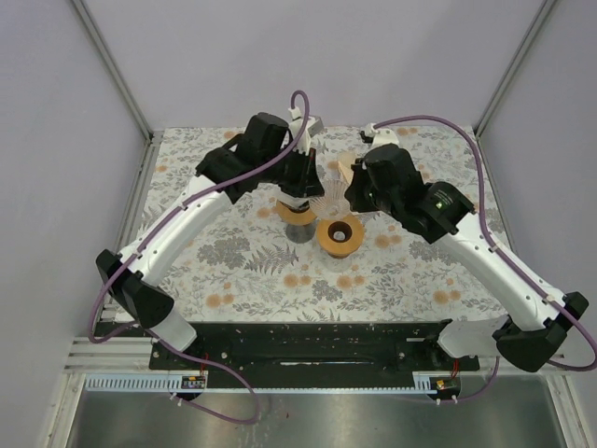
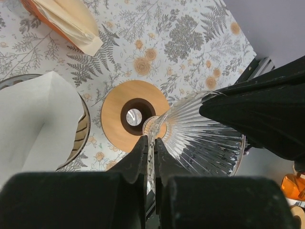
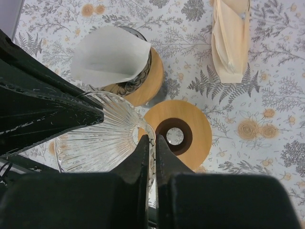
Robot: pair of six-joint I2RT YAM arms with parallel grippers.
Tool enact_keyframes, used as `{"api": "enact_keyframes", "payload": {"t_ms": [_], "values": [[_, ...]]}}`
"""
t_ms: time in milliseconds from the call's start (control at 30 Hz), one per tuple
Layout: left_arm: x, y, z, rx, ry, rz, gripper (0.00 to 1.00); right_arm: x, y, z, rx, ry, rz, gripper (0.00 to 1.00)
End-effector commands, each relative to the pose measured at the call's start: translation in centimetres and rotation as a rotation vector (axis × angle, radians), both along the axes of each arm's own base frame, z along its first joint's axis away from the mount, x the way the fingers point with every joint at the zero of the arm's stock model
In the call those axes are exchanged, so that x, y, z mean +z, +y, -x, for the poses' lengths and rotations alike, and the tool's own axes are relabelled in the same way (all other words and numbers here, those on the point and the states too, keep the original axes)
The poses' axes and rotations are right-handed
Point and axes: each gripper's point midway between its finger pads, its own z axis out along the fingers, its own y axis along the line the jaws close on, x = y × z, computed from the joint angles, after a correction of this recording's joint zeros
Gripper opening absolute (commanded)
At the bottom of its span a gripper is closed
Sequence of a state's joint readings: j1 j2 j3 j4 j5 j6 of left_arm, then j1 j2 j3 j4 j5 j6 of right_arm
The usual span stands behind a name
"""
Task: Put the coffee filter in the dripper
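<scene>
A clear ribbed glass dripper cone (image 2: 200,138) hangs tilted above a wooden ring base (image 2: 116,119). It also shows in the right wrist view (image 3: 100,138) and the top view (image 1: 331,189). My left gripper (image 2: 149,139) is shut on the cone's wall at its wide rim. My right gripper (image 3: 152,138) is shut on the cone from the other side. A white paper coffee filter (image 3: 112,57) stands open in a round vessel with a wooden collar (image 3: 145,86), left of the ring (image 3: 195,129). The filter also shows in the left wrist view (image 2: 38,119).
A stack of beige filters (image 3: 231,43) lies in an orange holder behind the ring; it also shows in the left wrist view (image 2: 71,21). The floral table cloth (image 1: 252,271) covers the table. Grey walls stand on three sides.
</scene>
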State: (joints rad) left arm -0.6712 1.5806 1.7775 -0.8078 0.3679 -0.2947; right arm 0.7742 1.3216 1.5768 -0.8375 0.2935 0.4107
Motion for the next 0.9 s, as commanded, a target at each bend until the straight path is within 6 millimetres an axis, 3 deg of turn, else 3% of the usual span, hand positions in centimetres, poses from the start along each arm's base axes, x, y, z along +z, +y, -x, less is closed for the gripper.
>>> {"api": "enact_keyframes", "payload": {"t_ms": [0, 100, 233, 400, 533, 867], "values": [[0.6, -1.5, -0.4, -0.042, -0.057, 0.026, 0.05, -3.7, -2.9, 0.1, -0.041, 0.079, 0.055, 0.0], [0.0, -1.5, -0.9, -0.039, -0.066, 0.005, 0.41, -5.2, -3.1, 0.3, -0.038, 0.103, 0.041, 0.0], [1.1, -1.2, -1.9, -0.017, -0.14, -0.002, 0.61, -6.4, -2.8, 0.1, -0.025, 0.118, 0.014, 0.0], [1.7, -0.6, -2.3, 0.001, -0.191, -0.009, 0.65, -6.4, -2.2, -0.2, -0.005, 0.108, -0.05, 0.0], [0.6, -0.5, -1.9, -0.001, -0.166, -0.019, 0.64, -5.9, -2.1, -0.6, -0.005, 0.08, -0.1, 0.0], [-2.5, -1.0, -1.4, -0.015, -0.086, -0.035, 0.63, -7.6, -2.1, -1.9, -0.014, 0.076, -0.169, 0.0]]}}
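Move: Both hands already pinch the rim of the clear dripper cone. The wooden collar on its glass stand, where the cone is to go, lies some 18 cm below the right hand, about 2 cm ahead and nearly level sideways; from the left hand it is about 7 cm to the right, level ahead and equally far below. The filter-lined dripper stands about 10 cm left, 7 cm ahead and 12 cm below the right hand. The paper filter pack lies on the table roughly 18 cm ahead and 3 cm right. The left fingers let go of the cone's rim, opening to about two thirds and then staying clear while that hand sinks about 4 cm in all. The right hand keeps its pinch and carries the cone down about 10 cm and 3 cm to the right towards the wooden collar, most of it quickly in the first half, its fingers tipping down some 10 degrees. ##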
